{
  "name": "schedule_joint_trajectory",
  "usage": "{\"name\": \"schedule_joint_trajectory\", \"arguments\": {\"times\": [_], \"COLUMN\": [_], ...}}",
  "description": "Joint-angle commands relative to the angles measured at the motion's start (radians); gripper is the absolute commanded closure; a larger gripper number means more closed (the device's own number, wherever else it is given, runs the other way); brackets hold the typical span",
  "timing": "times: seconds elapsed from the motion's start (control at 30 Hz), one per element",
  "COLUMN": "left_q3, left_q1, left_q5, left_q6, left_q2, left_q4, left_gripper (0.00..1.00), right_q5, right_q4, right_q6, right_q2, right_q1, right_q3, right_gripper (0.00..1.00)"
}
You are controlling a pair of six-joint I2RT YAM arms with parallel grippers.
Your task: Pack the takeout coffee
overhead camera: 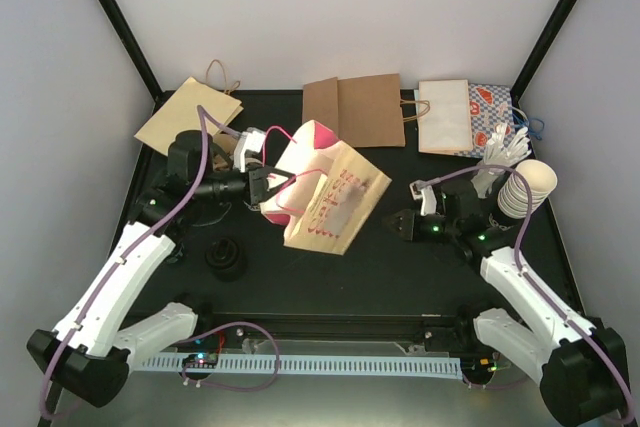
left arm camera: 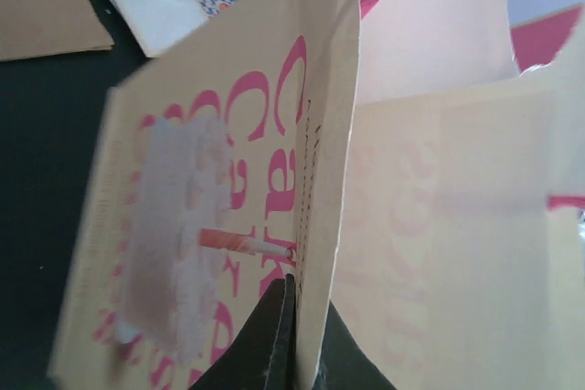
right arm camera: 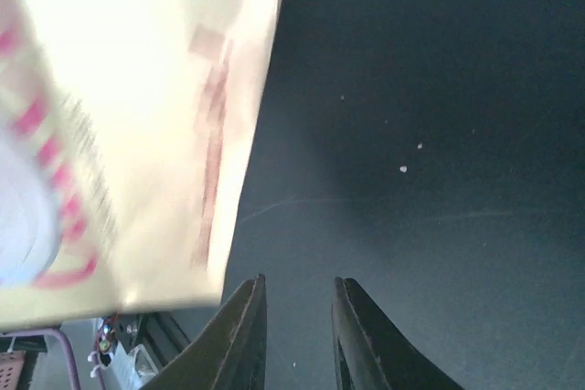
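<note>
A cream paper bag (overhead camera: 335,202) with pink print and pink handles hangs tilted over the middle of the black table. My left gripper (overhead camera: 262,187) is shut on the bag's near wall at its mouth. In the left wrist view that wall (left arm camera: 228,134) stands edge-on, pinched in my left gripper (left arm camera: 304,294). My right gripper (overhead camera: 400,219) hovers just right of the bag, apart from it. In the right wrist view it (right arm camera: 299,280) is open with only bare table in the gap, and the bag (right arm camera: 137,89) fills the upper left. The takeout coffee is hidden from every view.
Flat brown bags (overhead camera: 355,109) (overhead camera: 188,115) and a white printed bag (overhead camera: 460,117) lie along the back edge. A tall stack of cream cups (overhead camera: 525,187) stands at the right by my right arm. Black lids (overhead camera: 225,259) sit left of centre, near my left arm.
</note>
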State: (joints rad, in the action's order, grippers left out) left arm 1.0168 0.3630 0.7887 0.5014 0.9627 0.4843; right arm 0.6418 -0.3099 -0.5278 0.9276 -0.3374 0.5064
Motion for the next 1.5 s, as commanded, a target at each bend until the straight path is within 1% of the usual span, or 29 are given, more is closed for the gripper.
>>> {"name": "schedule_joint_trajectory", "arguments": {"times": [0.0, 0.23, 0.33, 0.63, 0.93, 1.03, 1.13, 1.23, 1.37, 1.47], "left_q3": [0.109, 0.147, 0.173, 0.292, 0.358, 0.368, 0.377, 0.393, 0.401, 0.400], "left_q1": [0.078, 0.154, 0.187, 0.262, 0.297, 0.302, 0.304, 0.306, 0.313, 0.320], "left_q5": [-0.098, -0.200, -0.269, -0.417, -0.439, -0.449, -0.448, -0.447, -0.448, -0.448], "left_q6": [-0.094, -0.146, -0.184, -0.295, -0.346, -0.356, -0.364, -0.378, -0.399, -0.412], "left_q2": [0.022, 0.058, 0.079, 0.142, 0.163, 0.180, 0.189, 0.199, 0.210, 0.211], "left_q4": [0.094, 0.141, 0.182, 0.309, 0.349, 0.359, 0.362, 0.377, 0.398, 0.410], "left_gripper": [0.99, 0.99, 0.98, 0.98, 0.98, 0.99, 0.99, 0.98, 0.98, 0.98], "right_q5": [-0.059, -0.129, -0.158, -0.188, -0.180, -0.177, -0.204, -0.213, -0.202, -0.140], "right_q4": [-0.090, -0.233, -0.283, -0.350, -0.367, -0.382, -0.396, -0.376, -0.243, -0.170], "right_q6": [0.055, 0.104, 0.123, 0.152, 0.165, 0.173, 0.179, 0.182, 0.179, 0.224], "right_q2": [-0.051, -0.109, -0.125, -0.110, -0.089, -0.081, -0.076, -0.089, -0.164, -0.203], "right_q1": [0.006, 0.006, 0.006, 0.005, 0.005, 0.004, 0.005, 0.006, 0.006, 0.005], "right_q3": [0.075, 0.215, 0.283, 0.458, 0.529, 0.574, 0.628, 0.630, 0.553, 0.536], "right_gripper": [0.77, 0.77, 0.76, 0.76, 0.76, 0.76, 0.76, 0.76, 0.76, 0.77]}}
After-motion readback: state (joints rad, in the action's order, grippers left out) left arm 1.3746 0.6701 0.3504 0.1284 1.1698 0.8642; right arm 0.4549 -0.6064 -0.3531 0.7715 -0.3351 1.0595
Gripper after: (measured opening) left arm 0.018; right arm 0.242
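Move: The left hand already pinches the rim of the open cakes bag. The bag's middle lies about 8 cm to that hand's right and 6 cm below, roughly level fore and aft. From the right hand, open and free, it is some 14 cm left, level fore and aft and about 12 cm higher. The flat kraft bag lies roughly 32 cm ahead of the right hand and 7 cm left, 13 cm down; the white cutlery bundle, 16 cm ahead and 21 cm right. Still pinching the rim, the left hand edges about 3 cm right with small up-and-down bobs, rolling some 25 degrees so its left side rises and tipping up a little. The right hand, fingers staying open and empty, climbs about 20 cm beside the bag's free end, pausing once partway and drifting slightly right as its fingertips tip up some 30 degrees. ##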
